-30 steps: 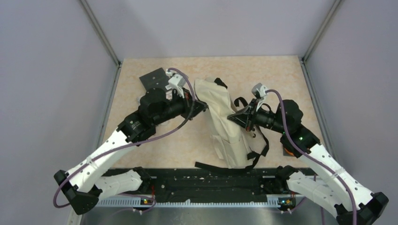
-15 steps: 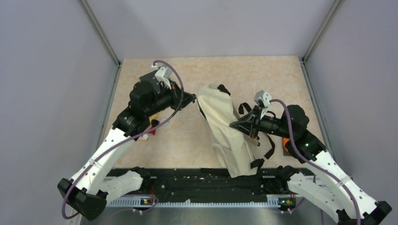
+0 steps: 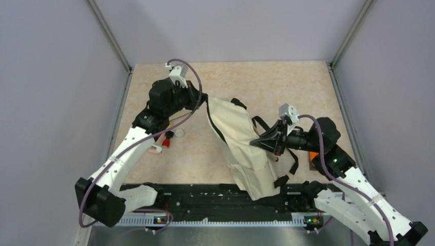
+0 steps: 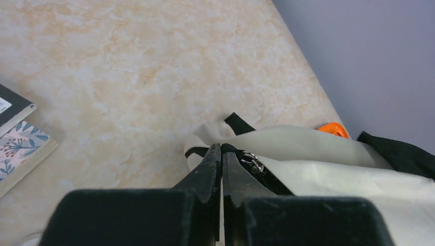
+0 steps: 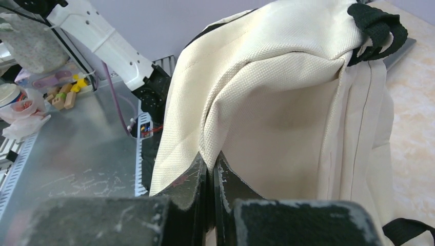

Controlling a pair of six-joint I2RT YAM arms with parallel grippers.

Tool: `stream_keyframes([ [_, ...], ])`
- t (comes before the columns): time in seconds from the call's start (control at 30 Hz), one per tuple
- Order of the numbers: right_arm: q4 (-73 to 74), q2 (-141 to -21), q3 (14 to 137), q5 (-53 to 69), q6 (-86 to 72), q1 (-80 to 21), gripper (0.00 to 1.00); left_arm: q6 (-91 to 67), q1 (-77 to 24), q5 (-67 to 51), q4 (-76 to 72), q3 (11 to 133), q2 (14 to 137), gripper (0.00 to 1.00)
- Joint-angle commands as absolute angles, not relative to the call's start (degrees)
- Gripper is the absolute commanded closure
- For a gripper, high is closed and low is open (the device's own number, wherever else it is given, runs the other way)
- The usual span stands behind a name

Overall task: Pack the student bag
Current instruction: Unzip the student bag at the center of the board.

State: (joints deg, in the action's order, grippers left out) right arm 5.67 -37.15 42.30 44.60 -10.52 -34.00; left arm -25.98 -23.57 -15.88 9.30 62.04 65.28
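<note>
The student bag (image 3: 241, 146), cream fabric with black straps, lies lengthwise in the middle of the table, partly lifted between both arms. My left gripper (image 3: 203, 105) is shut at the bag's far left corner. In the left wrist view its jaws (image 4: 221, 149) pinch the black edge (image 4: 233, 149) beside a metal zipper pull (image 4: 253, 163). My right gripper (image 3: 256, 142) is shut on the bag's right side. The right wrist view shows it (image 5: 211, 158) clamped on a raised fold of cream fabric (image 5: 267, 87).
Small items lie left of the bag: a pink piece (image 3: 155, 150), a red piece (image 3: 167, 139) and a pale ring (image 3: 179, 133). An orange object (image 3: 311, 159) sits by the right arm. A dark notebook (image 4: 11, 106) and a floral book (image 4: 23, 148) lie under the left arm.
My left arm has swung back and to the left, drawing the bag's far corner with it. The bag has spread and shifted left. The right gripper has risen slightly and moved toward the near edge.
</note>
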Motion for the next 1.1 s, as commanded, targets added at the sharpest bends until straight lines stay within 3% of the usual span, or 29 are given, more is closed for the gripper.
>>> stream_keyframes([
  [0.0,-2.72,-34.35,42.44,51.28,-11.26,-34.39,1.0,-24.0,-21.41,-9.78,3.92,64.76,70.34,1.0],
  [0.3,-6.98,-32.54,39.08,47.99,-11.46,-34.37,1.0,-23.03,-21.18,-3.29,8.82,65.48,75.52,0.99],
  [0.4,-7.04,-32.4,37.81,45.32,-10.61,-34.37,1.0,-22.59,-21.18,-5.13,8.09,64.78,72.31,0.87],
  [0.43,-7.36,-32.35,37.41,44.88,-10.6,-34.37,1.0,-22.67,-21.16,-4.82,8.17,64.62,71.03,0.78],
  [0.53,-8.77,-32.11,36.48,44.2,-11.26,-34.38,1.0,-22.52,-21.16,-3.47,10.93,65.07,66.69,0.38],
  [0.6,-9.47,-32.01,35.99,43.77,-11.28,-34.37,1.0,-22.62,-21.19,-3.47,11.64,63.95,63.46,0.27],
  [0.8,-10.92,-32.24,35.38,42.79,-11.47,-34.37,1.0,-27.37,-21.33,-14.64,13.2,58.37,56.91,0.11],
  [1.07,-13.1,-32.16,34.58,41.66,-12.56,-34.37,1.0,-32.61,-21.35,-17.63,14.02,48.51,50.32,0.09],
])
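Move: The left hand has the zipper's black pull tab pinched at the bag's far left top corner; the slider sits about 2 cm to its right, 1 cm back and 1 cm below. The zip's still closed far end, where the tab is being taken, lies about 3 cm ahead, level sideways, 7 cm down. The top handle is some 13 cm right, 3 cm back and 2 cm lower. From the right hand, which holds a fold of the bag, that far end lies roughly 23 cm ahead, 19 cm left, 7 cm below. Down and a little forward first, some 7 cm down, the left hand draws the pinched pull tab along the zip over the bag's far corner, its fingers tipping slightly down. There it opens wide, lets go of the tab and rises about 9 cm clear, going left and back, then keeps drawing back while sinking again by about 5 cm. The right hand keeps its pinch on the bag's fold and settles 1 to 2 cm lower. ##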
